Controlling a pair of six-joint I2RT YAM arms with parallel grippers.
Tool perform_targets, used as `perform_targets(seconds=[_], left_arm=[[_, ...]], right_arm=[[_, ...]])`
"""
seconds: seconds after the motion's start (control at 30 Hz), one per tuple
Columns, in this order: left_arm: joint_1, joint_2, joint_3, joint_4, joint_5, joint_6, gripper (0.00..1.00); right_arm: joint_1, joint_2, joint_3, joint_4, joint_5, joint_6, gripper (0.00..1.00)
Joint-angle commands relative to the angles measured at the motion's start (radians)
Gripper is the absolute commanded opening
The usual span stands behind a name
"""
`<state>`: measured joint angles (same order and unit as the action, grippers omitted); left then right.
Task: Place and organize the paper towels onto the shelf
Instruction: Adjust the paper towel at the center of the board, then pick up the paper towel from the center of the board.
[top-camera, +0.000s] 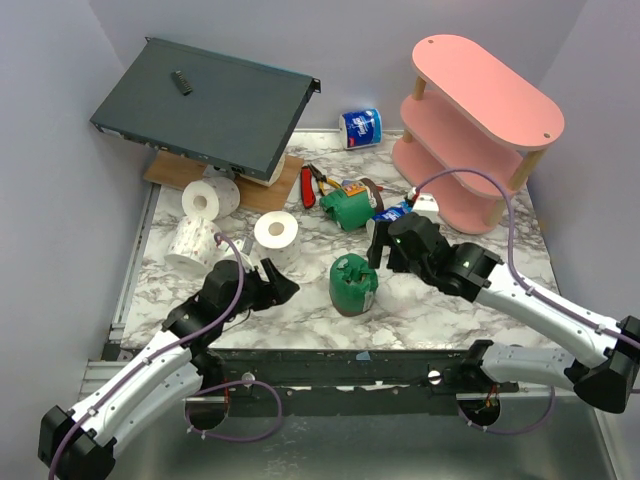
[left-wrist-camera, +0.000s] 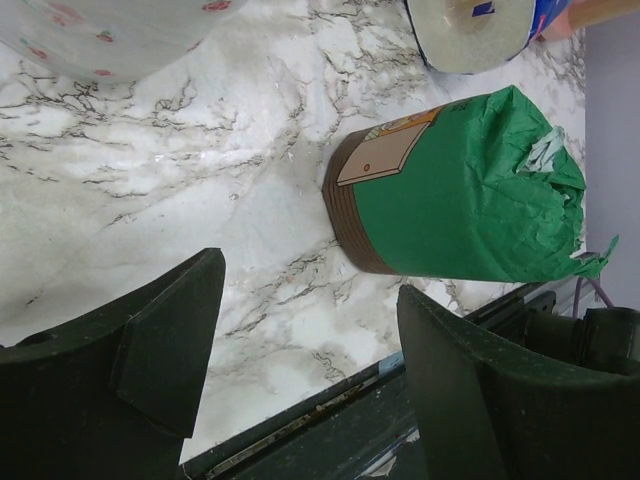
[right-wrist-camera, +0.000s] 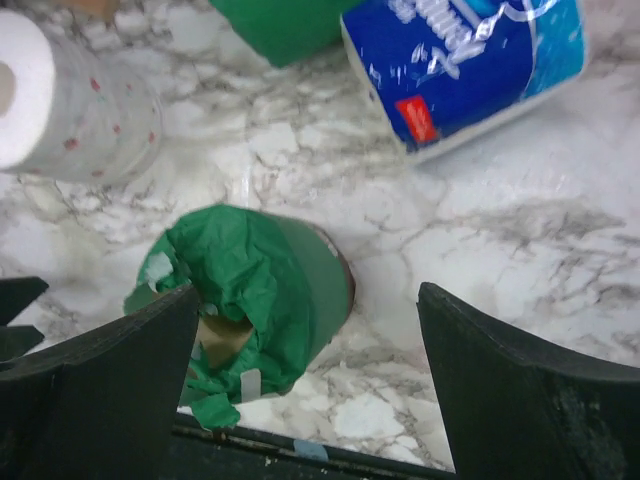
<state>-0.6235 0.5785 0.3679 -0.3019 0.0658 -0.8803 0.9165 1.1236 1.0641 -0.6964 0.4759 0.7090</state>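
A green-wrapped paper towel roll (top-camera: 352, 283) with a brown band stands upright on the marble table, between my two grippers. My left gripper (top-camera: 288, 283) is open just to its left; in the left wrist view the roll (left-wrist-camera: 460, 190) lies beyond the open gripper (left-wrist-camera: 310, 280), untouched. My right gripper (top-camera: 375, 255) hovers open above and to its right; the right wrist view looks down on the roll (right-wrist-camera: 260, 300), near the left finger of the gripper (right-wrist-camera: 308, 295). The pink shelf (top-camera: 480, 130) stands at the back right, its boards bare. Other paper towels: a second green roll (top-camera: 347, 210), two blue ones (top-camera: 361, 128), three white ones (top-camera: 277, 232).
A dark grey flat box (top-camera: 205, 108) leans at the back left over a wooden board. Red-handled pliers (top-camera: 308, 187) lie near the second green roll. A blue-wrapped roll (right-wrist-camera: 465, 60) lies close by my right gripper. A dotted white roll (right-wrist-camera: 70, 100) sits to the left.
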Motion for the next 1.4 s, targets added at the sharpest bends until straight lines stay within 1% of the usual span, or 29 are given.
perform_targets(seconds=[0.0,0.2,0.37,0.53,0.63,0.77,0.83,1.1,1.37], left_arm=[[0.004,0.006,-0.012,0.028,0.028,-0.018,0.73],[0.004,0.007,-0.020,0.028,0.034,-0.016,0.73],[0.004,0.019,-0.027,0.039,0.040,-0.017,0.73],[0.004,0.031,-0.033,0.048,0.050,-0.015,0.73],[0.005,0.034,-0.037,0.050,0.053,-0.015,0.73],[0.004,0.038,-0.038,0.057,0.057,-0.013,0.73],[0.004,0.041,-0.039,0.064,0.059,-0.011,0.72],[0.004,0.058,-0.042,0.078,0.071,-0.012,0.72],[0.004,0.052,-0.054,0.074,0.070,-0.015,0.71]], right_arm=[[-0.020,-0.027,-0.105,0.093,-0.148,0.076,0.92],[-0.020,-0.008,-0.166,0.174,-0.210,0.072,0.88],[-0.022,0.040,-0.192,0.205,-0.238,0.066,0.84],[-0.022,0.064,-0.200,0.212,-0.238,0.055,0.77],[-0.021,0.064,-0.205,0.207,-0.240,0.046,0.74],[-0.022,0.071,-0.212,0.205,-0.262,0.027,0.66],[-0.022,0.081,-0.215,0.206,-0.274,0.018,0.63],[-0.022,0.127,-0.224,0.220,-0.295,0.001,0.63],[-0.022,0.149,-0.224,0.241,-0.306,-0.007,0.51]])
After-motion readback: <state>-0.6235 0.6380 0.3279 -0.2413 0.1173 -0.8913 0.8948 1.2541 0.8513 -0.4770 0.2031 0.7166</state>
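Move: The green paper towel stands open end up, its middle about 7 cm left of the right hand, 3 cm back and some 14 cm below. The blue pack lies about 10 cm ahead of that hand and 3 cm to its right. The second green pack is some 16 cm ahead and 7 cm left, and the upright white roll about 8 cm ahead and 24 cm left. From the left hand the towel is roughly 14 cm right and 2 cm ahead. Down onto the green towel's open upper end comes the right hand, sinking about 10 cm, first easing back a little, then drifting some 4 cm left. It tips farther down by about 15 degrees and turns slightly counter-clockwise while its wide-open fingers close to roughly half, straddling the wrapped rim on the towel's right side. The left hand sinks about 2 cm beside it, fingers staying open. ##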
